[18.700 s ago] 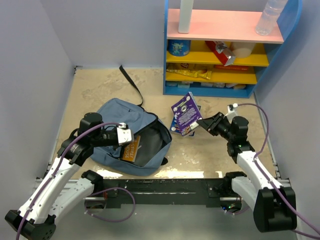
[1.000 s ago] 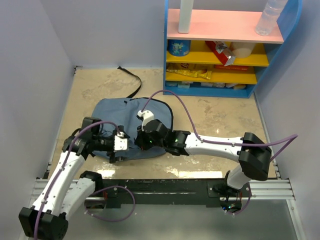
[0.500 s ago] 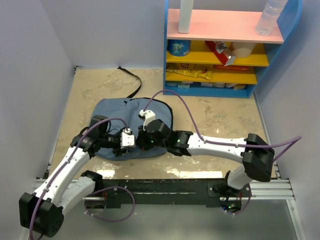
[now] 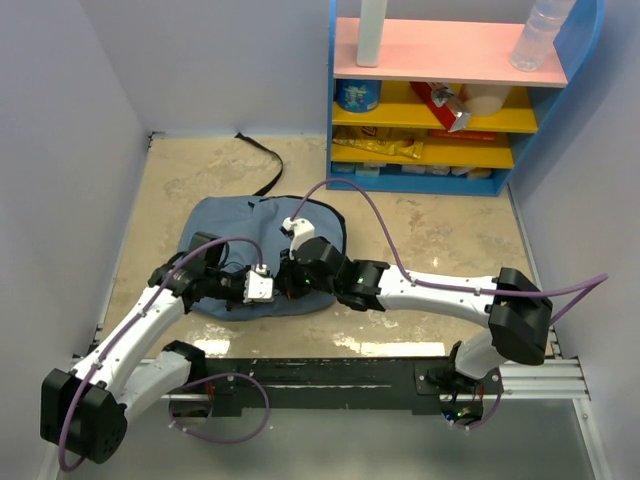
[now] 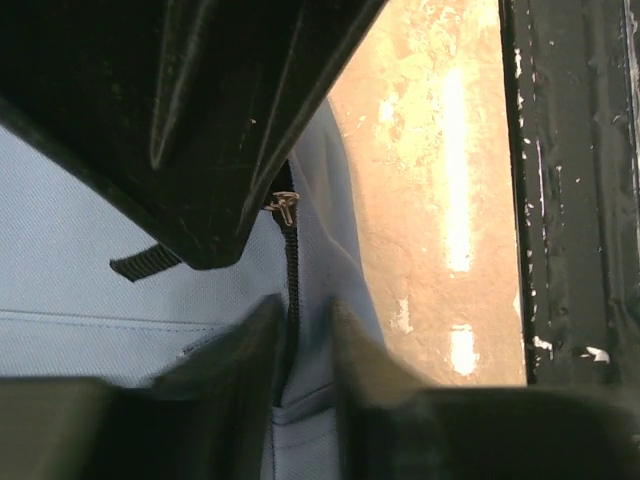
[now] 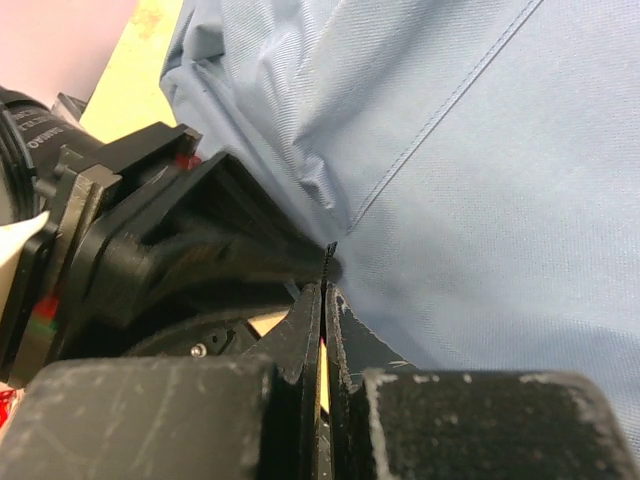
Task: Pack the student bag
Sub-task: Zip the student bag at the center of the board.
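The student bag (image 4: 235, 222) is a slate-blue backpack lying flat on the beige table, its opening drawn together. Both grippers meet at its near edge. My left gripper (image 4: 266, 288) is closing on the bag's fabric beside the black zip (image 5: 291, 262); in the left wrist view its fingers (image 5: 245, 365) close around a fold of blue cloth. My right gripper (image 4: 288, 280) is shut on the thin black zip pull (image 6: 328, 258), right against the left gripper's body (image 6: 150, 250). The bag's contents are hidden.
A blue shelf unit (image 4: 440, 180) with pink and yellow boards holds bottles and snack packs at the back right. The bag's black strap (image 4: 268, 165) trails toward the back. The black base rail (image 4: 330, 372) runs along the near edge, also in the left wrist view (image 5: 570, 200).
My left gripper has slid right along the bag's near edge until it meets the right gripper. The right gripper barely moved. Long before, the bag lay open showing a book; now it is drawn together.
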{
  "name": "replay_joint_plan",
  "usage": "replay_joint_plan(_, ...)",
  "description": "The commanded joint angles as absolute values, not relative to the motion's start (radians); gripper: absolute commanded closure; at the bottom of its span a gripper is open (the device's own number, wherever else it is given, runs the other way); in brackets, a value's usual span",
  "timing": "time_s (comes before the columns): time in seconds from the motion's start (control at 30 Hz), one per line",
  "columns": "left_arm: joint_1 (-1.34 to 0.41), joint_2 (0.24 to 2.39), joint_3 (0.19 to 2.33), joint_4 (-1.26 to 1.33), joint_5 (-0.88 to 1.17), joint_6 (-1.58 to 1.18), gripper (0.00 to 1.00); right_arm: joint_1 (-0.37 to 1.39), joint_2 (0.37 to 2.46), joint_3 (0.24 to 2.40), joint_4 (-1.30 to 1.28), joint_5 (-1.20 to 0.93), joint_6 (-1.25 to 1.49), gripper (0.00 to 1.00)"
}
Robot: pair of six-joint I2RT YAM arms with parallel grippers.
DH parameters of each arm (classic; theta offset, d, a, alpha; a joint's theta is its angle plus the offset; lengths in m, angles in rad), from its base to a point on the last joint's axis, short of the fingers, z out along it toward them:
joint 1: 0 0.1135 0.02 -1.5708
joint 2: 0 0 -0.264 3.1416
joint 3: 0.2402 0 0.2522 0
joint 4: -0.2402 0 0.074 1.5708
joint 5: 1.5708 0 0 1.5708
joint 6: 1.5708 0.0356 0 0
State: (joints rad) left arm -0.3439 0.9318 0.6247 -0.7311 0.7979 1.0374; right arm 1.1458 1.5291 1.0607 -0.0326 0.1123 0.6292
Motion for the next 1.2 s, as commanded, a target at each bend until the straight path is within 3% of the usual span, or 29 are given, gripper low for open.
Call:
replay_joint_plan(0.0, -0.351, 0.927, 0.640, -0.749, 0.808, 1.081, 0.86, 1.135, 1.506, 1.138, 0.035, 0.118, 0.632, 1.00)
replay_joint_plan(0.07, -0.351, 0.911, 0.626, -0.733, 0.799, 1.080, 1.00, 1.134, 1.511, 1.147, 0.028, 0.118, 0.635, 1.00)
replay_joint_plan(1.17, -0.353, 0.868, 0.647, -0.801, 0.698, 1.104, 1.00, 0.898, 1.244, 0.934, -0.267, 0.440, 0.531, 1.00)
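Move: Between the left hand's part-open fingers lies the zipper hem on the near side of the student bag, practically at the finger point; the zipper slider is about 4 cm to their right and 1 cm ahead. The right hand already holds the pull tab, with the slider roughly 3 cm back, 1 cm right and 2 cm below. Its goal, the bag's right rim where the zipper curves away, lies some 15 cm right, 10 cm ahead and 4 cm lower. Pinching shut on the zipper hem, the left hand anchors the bag and then rises only about 1 cm. Once that grip is made, the right hand, keeping the pull tab, draws it about 12 cm to the right and some 5 cm forward along the zipper, away from the left fingers and towards the bag's right rim, at nearly constant height, swinging clockwise about 15 degrees. ##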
